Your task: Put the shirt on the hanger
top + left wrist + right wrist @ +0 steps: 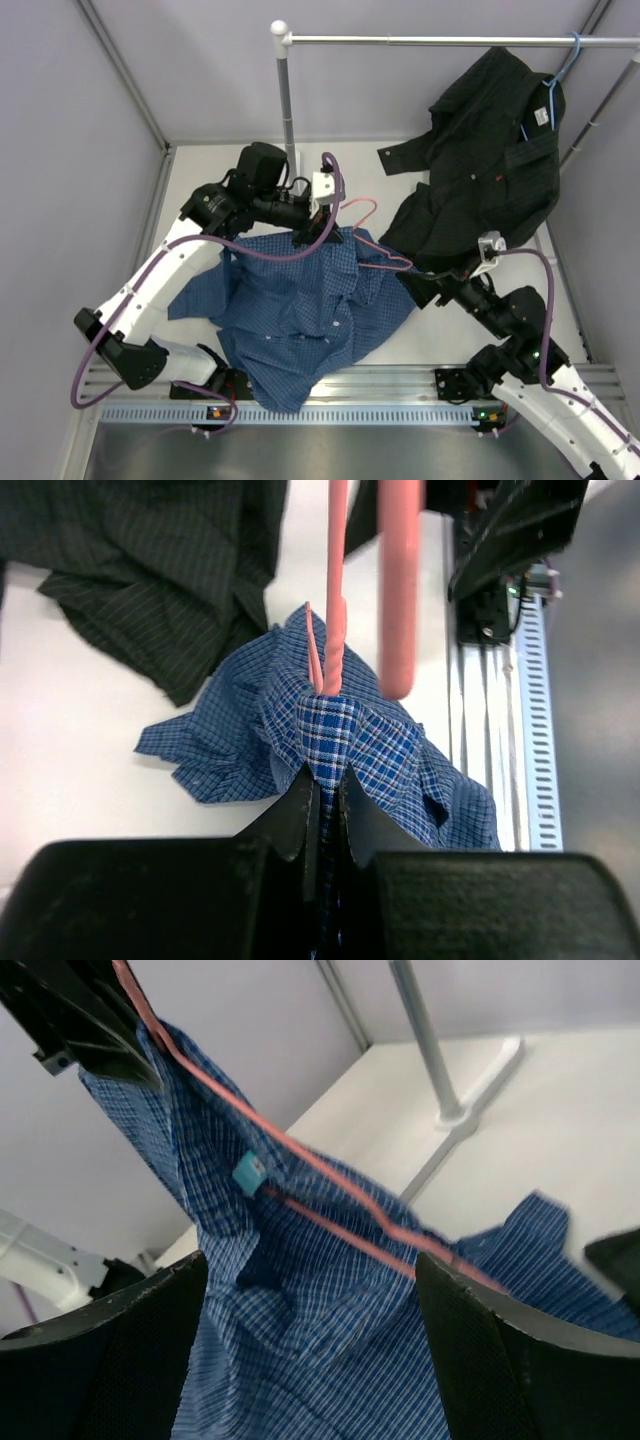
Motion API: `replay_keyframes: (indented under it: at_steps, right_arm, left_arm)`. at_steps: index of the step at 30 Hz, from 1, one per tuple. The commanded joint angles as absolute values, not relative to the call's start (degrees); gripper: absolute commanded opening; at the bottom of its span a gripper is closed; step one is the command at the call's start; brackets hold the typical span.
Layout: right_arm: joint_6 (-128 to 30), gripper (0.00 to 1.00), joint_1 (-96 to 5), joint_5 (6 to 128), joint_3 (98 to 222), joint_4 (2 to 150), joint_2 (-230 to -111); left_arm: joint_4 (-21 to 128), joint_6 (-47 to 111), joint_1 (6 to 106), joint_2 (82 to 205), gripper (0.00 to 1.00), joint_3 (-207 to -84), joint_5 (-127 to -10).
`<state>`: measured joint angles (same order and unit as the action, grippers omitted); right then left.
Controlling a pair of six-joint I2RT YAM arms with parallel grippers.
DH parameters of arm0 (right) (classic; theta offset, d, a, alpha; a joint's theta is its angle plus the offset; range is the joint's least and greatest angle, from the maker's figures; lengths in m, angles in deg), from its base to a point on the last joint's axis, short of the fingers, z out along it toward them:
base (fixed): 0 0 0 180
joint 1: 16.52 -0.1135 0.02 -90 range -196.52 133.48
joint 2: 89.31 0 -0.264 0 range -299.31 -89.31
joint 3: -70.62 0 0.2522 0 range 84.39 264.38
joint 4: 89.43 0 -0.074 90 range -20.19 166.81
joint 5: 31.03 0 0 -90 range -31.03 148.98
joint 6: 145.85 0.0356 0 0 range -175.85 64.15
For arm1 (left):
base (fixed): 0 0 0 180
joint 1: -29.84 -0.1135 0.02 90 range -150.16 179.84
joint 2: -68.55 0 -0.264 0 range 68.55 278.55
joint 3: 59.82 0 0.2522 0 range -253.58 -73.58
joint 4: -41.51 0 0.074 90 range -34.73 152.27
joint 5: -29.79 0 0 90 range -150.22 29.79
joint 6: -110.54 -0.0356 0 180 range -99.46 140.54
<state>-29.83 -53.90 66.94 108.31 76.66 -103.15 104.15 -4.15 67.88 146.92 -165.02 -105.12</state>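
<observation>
The blue checked shirt (300, 310) lies rumpled on the white table, its upper edge lifted. My left gripper (308, 237) is shut on a fold of the shirt (330, 725), pinched between the jaws of that gripper (325, 777). The pink-red wire hanger (390, 263) sits in the raised part of the shirt, its wires (336, 590) rising out of the cloth. Just to the right, my right gripper (420, 285) stands open. In its wrist view the gripper (310, 1260) has its jaws wide apart, facing the shirt (320, 1360) and the hanger wire (330, 1175) running through it.
A larger black shirt (490, 160) hangs on a light blue hanger (560, 70) from the metal rail (440, 41) at the back right, draping onto the table. The rail's post (286, 100) stands behind my left gripper. Grey walls close in both sides.
</observation>
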Motion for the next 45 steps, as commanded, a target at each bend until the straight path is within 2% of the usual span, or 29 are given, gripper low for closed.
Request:
replay_keyframes:
  at_steps: [1, 4, 5, 7, 9, 16, 21, 25, 36, 40, 43, 44, 45]
  right_arm:
    - [-14.22, 0.79, -54.40, 67.49, 105.14, 73.09, -101.10]
    - [-6.56, 0.68, -54.40, 70.05, 99.34, 81.35, -100.64]
    - [-6.81, 0.60, -54.40, 68.40, 99.33, 82.33, -104.04]
    - [-6.90, 0.57, -54.40, 67.24, 99.33, 82.86, -105.29]
    - [-5.85, 0.54, -54.40, 69.07, 97.66, 89.78, -109.25]
    - [-6.37, 0.51, -54.57, 70.05, 95.81, 103.34, -123.65]
    - [-6.28, 0.45, -54.92, 69.87, 93.70, 109.32, -127.80]
    - [-5.75, 0.29, -55.01, 71.19, 93.00, 114.59, -129.82]
    - [-2.68, 0.33, -55.19, 74.01, 91.15, 120.14, -132.28]
    - [-2.59, 0.32, -55.37, 73.65, 89.66, 121.10, -132.81]
    - [-3.11, 0.18, -55.45, 73.04, 89.66, 120.40, -132.99]
    - [-3.38, 0.03, -55.54, 72.34, 89.75, 120.23, -132.90]
    - [-3.47, 0.00, -55.45, 71.64, 90.18, 118.74, -132.64]
  left_arm:
    - [96.42, 1.19, 67.98, 144.58, 0.00, -164.99, -99.88]
    - [93.07, 4.54, 67.98, 143.79, 0.00, -163.94, -97.40]
    - [91.59, 5.06, 67.98, 142.48, 0.00, -162.71, -98.52]
    - [90.44, 5.24, 67.98, 142.21, 0.00, -162.26, -98.54]
    - [89.55, 5.51, 67.98, 141.51, 0.00, -161.21, -98.45]
    - [87.97, 6.04, 67.98, 140.45, 0.00, -159.62, -99.06]
    - [87.97, 5.86, 67.98, 139.83, 0.00, -159.18, -98.62]
    - [87.35, 5.95, 67.98, 139.48, 0.00, -158.57, -98.45]
    - [85.60, 6.21, 67.98, 139.13, 0.00, -157.78, -97.83]
    - [84.98, 6.65, 67.98, 138.69, 0.00, -157.34, -97.57]
    - [84.28, 7.35, 67.98, 138.52, 0.00, -157.07, -97.48]
    - [84.01, 7.44, 67.98, 138.43, 0.00, -156.90, -97.48]
    - [83.66, 7.53, 67.98, 138.43, 0.00, -156.46, -97.39]
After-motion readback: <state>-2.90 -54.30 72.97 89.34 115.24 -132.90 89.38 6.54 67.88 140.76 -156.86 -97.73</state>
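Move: The shirt fold that the right hand goes for lies below the hanger, about 6 cm left, 2 cm ahead and 12 cm below the open fingers. The hanger's near end is some 3 cm ahead, 3 cm left and 2 cm below; the collar in the left gripper is about 17 cm left, 5 cm ahead and 3 cm higher. From the left hand that fold lies roughly 11 cm right, 3 cm back and 15 cm down. Left hand keeps the collar; right sinks about 12 cm, drifts leftward, tips down 30 degrees, pinches the shirt fold. ##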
